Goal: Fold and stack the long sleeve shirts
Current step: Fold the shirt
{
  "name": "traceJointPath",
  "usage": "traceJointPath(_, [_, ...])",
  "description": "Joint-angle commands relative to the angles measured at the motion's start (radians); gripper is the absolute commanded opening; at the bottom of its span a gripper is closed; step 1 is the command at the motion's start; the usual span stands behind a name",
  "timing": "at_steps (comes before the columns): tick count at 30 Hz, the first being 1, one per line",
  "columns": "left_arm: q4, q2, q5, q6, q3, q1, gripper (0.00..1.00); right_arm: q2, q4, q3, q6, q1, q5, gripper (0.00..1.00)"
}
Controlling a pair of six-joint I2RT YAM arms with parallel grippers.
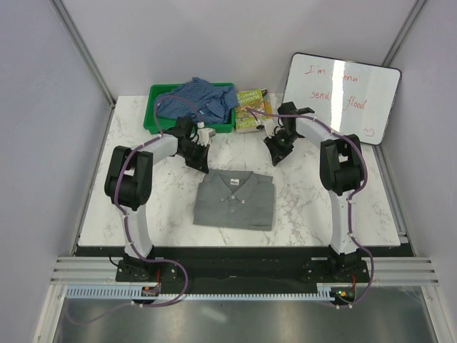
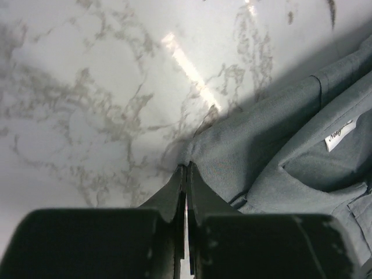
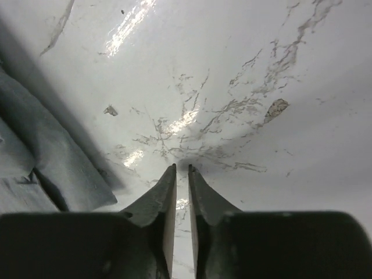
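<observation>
The grey long sleeve shirt (image 1: 235, 201) lies folded into a rectangle, collar up, in the middle of the marble table. A blue checked shirt (image 1: 198, 98) sits crumpled in the green bin (image 1: 152, 108) at the back. My left gripper (image 1: 200, 163) is by the grey shirt's far left corner. In the left wrist view it (image 2: 186, 167) is shut, tips at the edge of the grey shirt (image 2: 279, 157), with no cloth visibly pinched. My right gripper (image 1: 275, 156) hovers beyond the far right corner. Its fingers (image 3: 182, 168) stand a narrow gap apart over bare marble, and the grey shirt (image 3: 40, 163) lies to their left.
A book (image 1: 250, 108) lies beside the bin. A whiteboard (image 1: 344, 96) with red writing leans at the back right. Bare marble table (image 1: 321, 207) shows on either side of the folded shirt. Grey walls close in the sides.
</observation>
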State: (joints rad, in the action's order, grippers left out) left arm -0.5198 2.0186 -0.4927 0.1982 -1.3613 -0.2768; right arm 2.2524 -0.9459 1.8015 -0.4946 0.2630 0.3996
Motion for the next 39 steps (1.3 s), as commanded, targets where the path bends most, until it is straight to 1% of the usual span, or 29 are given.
traceJointPath(1, [-0.039, -0.093, 0.097, -0.121, 0.068, 0.036, 0.02, -0.100, -0.031, 0.024, 0.013, -0.016, 0.020, 0.26])
traceJointPath(3, [-0.034, -0.142, 0.109, -0.160, 0.114, 0.036, 0.02, -0.129, -0.057, 0.007, 0.002, -0.022, 0.059, 0.31])
traceJointPath(4, [-0.031, -0.158, 0.094, -0.160, 0.125, 0.037, 0.07, -0.160, -0.083, -0.016, -0.007, -0.024, 0.082, 0.34])
traceJointPath(5, [-0.031, -0.179, 0.086, -0.152, 0.134, 0.040, 0.14, -0.174, -0.086, -0.027, -0.021, -0.025, 0.117, 0.37])
traceJointPath(6, [-0.031, -0.196, 0.080, -0.113, 0.137, 0.044, 0.26, -0.188, -0.091, -0.037, -0.024, -0.025, 0.130, 0.37])
traceJointPath(7, [-0.031, -0.210, 0.031, -0.085, 0.139, 0.050, 0.30, -0.206, -0.111, -0.044, -0.030, -0.025, 0.148, 0.38])
traceJointPath(9, [-0.045, -0.263, -0.018, -0.004, 0.142, 0.068, 0.41, -0.221, -0.126, -0.044, -0.045, -0.025, 0.212, 0.38])
traceJointPath(11, [-0.063, -0.297, -0.052, 0.064, 0.149, 0.068, 0.45, -0.223, -0.151, -0.039, -0.056, -0.021, 0.269, 0.40])
traceJointPath(12, [-0.112, -0.316, -0.084, 0.151, 0.151, 0.067, 0.49, -0.221, -0.155, -0.036, -0.061, -0.019, 0.278, 0.40])
traceJointPath(13, [-0.140, -0.322, -0.148, 0.191, 0.148, 0.065, 0.50, -0.215, -0.169, -0.031, -0.068, -0.013, 0.288, 0.40])
traceJointPath(15, [-0.195, -0.316, -0.188, 0.274, 0.140, 0.064, 0.50, -0.209, -0.168, -0.031, -0.071, 0.005, 0.294, 0.40])
traceJointPath(17, [-0.253, -0.288, -0.202, 0.315, 0.133, 0.065, 0.50, -0.194, -0.168, -0.034, -0.078, 0.025, 0.298, 0.40])
traceJointPath(21, [-0.281, -0.255, -0.196, 0.407, 0.139, 0.057, 0.51, -0.166, -0.160, -0.051, -0.090, 0.058, 0.292, 0.41])
traceJointPath(25, [-0.292, -0.210, -0.182, 0.457, 0.130, 0.053, 0.51, -0.140, -0.143, -0.082, -0.099, 0.076, 0.288, 0.43])
traceJointPath(27, [-0.296, -0.184, -0.182, 0.487, 0.119, 0.051, 0.51, -0.125, -0.130, -0.108, -0.098, 0.081, 0.283, 0.46])
traceJointPath(30, [-0.302, -0.152, -0.161, 0.526, 0.102, 0.042, 0.51, -0.103, -0.105, -0.128, -0.098, 0.088, 0.274, 0.48])
traceJointPath(39, [-0.307, -0.106, -0.145, 0.570, 0.073, 0.016, 0.51, -0.086, -0.071, -0.146, -0.082, 0.110, 0.255, 0.49])
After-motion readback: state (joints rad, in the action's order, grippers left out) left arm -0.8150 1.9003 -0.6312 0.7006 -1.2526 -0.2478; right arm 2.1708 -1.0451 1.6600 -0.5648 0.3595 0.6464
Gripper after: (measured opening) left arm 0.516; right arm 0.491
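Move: The left fingers are already shut on the shirt's far left corner; their next spot, the shirt's left edge, is about 8 cm back and 3 cm to the left. The collar lies roughly 12 cm to that hand's right and 4 cm back. From the right hand, already clear of the cloth, the right shoulder edge is some 7 cm back and 3 cm left, and the collar about 7 cm back and 17 cm left; all are about 1 cm below the hands. The left hand draws the pinched corner about 3 cm left and back, then opens, rises some 6 cm and carries on back before sinking over the shirt's left edge, the wrist turning clockwise to about 25 degrees. Meanwhile the right hand opens wider, lifts about 8 cm, travels back about 9 cm and some 5 cm left, and lowers to the right shoulder edge with its fingers open and a slight wrist roll, both hands ending low with cloth edge between their tips. ##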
